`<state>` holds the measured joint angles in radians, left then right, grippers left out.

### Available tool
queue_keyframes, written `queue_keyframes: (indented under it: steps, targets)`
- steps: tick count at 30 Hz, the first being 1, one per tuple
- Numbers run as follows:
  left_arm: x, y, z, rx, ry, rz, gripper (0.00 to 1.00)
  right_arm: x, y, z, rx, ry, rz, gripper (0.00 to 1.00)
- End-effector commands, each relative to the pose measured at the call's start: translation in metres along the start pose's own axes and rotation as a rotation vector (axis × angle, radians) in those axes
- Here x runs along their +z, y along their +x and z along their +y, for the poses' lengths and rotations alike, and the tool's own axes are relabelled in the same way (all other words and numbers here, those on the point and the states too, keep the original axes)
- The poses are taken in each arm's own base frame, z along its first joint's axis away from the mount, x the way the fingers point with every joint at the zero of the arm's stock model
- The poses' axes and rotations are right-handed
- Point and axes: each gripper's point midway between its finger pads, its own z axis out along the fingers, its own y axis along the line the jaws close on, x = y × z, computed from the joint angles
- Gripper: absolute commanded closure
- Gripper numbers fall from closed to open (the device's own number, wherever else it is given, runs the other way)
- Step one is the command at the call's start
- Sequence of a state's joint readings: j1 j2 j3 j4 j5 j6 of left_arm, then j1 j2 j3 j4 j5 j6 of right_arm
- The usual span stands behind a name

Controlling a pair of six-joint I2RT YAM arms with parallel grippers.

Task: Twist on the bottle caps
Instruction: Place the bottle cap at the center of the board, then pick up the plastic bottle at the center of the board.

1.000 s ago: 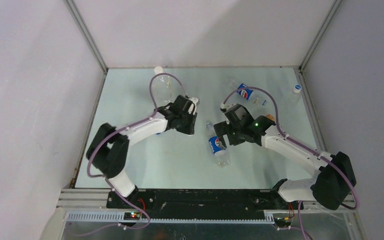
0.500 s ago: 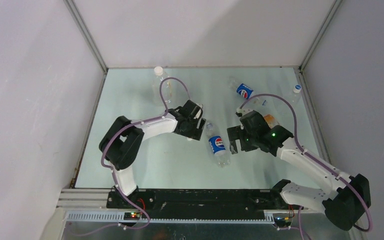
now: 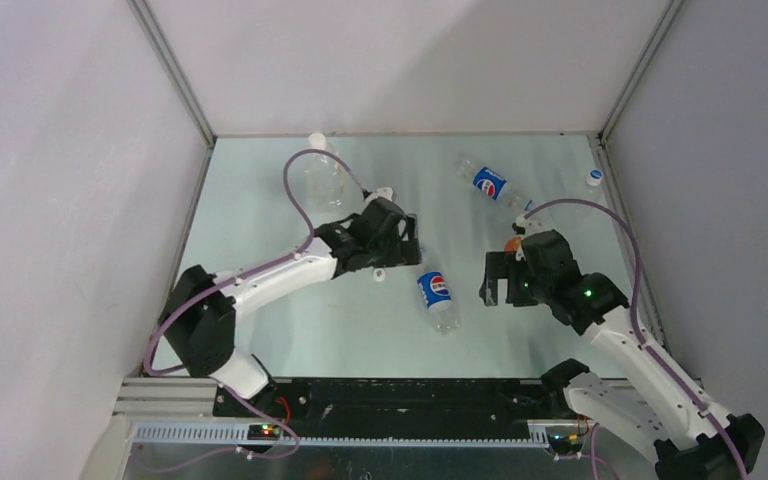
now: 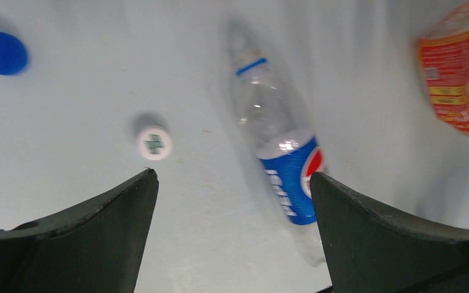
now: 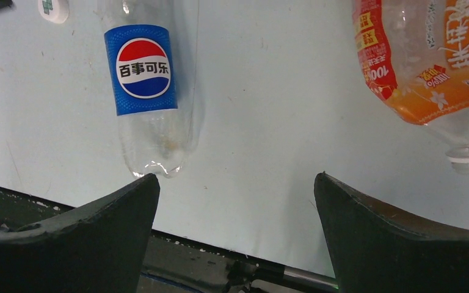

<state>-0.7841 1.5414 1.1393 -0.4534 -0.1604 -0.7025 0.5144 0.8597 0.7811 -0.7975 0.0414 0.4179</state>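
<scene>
A white bottle cap (image 4: 154, 142) with a green mark lies on the table just ahead of my left gripper's left finger; from above this cap (image 3: 380, 273) sits below the gripper. A blue cap (image 4: 0, 52) lies farther off to the left. My left gripper (image 4: 232, 183) (image 3: 406, 250) is open and holds nothing. An uncapped Pepsi bottle (image 3: 438, 295) (image 4: 284, 162) lies between the arms. My right gripper (image 5: 237, 183) (image 3: 495, 285) is open and empty, right of that Pepsi bottle (image 5: 143, 73). An orange-labelled bottle (image 5: 427, 55) lies uncapped beside it.
A second Pepsi bottle (image 3: 490, 183) lies at the back. A clear bottle with a white cap (image 3: 320, 172) stands at the back left, and a small capped bottle (image 3: 590, 185) at the back right. Side walls close the table in. The black base rail (image 5: 177, 256) runs along the near edge.
My left gripper has gone from shut to open, and the white cap now lies loose on the table beside it. The right arm has drawn back to the right, away from the Pepsi bottle.
</scene>
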Motion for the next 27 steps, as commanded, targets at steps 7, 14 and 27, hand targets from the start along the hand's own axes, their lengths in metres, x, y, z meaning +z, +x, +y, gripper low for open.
queue_keyframes:
  steps: [7, 14, 27]
  targets:
    - [0.032, 0.03, -0.078, -0.137, -0.029, 0.003, 0.02, -0.01, 0.003, -0.006, 0.038, -0.036, -0.045, 0.01]
    - [0.036, 0.038, -0.07, -0.136, -0.087, -0.006, 0.04, -0.014, 0.008, -0.007, 0.049, -0.057, -0.034, 0.01]
    - [0.004, 0.019, -0.04, -0.098, -0.165, -0.109, 0.03, -0.01, -0.005, -0.061, 0.3, 0.192, -0.1, 0.01]
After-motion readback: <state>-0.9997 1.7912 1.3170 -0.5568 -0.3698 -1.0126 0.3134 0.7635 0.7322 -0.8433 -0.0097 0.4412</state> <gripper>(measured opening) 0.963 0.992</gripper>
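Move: From the left gripper, the Pepsi bottle lies about 9 cm to the right and 3 cm back, its middle some 8 cm lower. The white cap is 3 cm left and 1 cm ahead, on the board about 11 cm below; a blue cap is some 11 cm left and 8 cm ahead. The orange-labelled bottle is some 20 cm right of the Pepsi bottle and 10 cm farther out. From the right gripper, the Pepsi bottle is about 11 cm left and 6 cm ahead. Swing the open left gripper right from the white cap to above the Pepsi bottle, about 9 cm, sinking 4 cm and drawing back some 3 cm. Then ease it 2 to 3 cm back to the left, turning slightly counter-clockwise, fingers wide open. Take the open right gripper some 4 cm right, away from the bottle, turning about 10 degrees clockwise. ##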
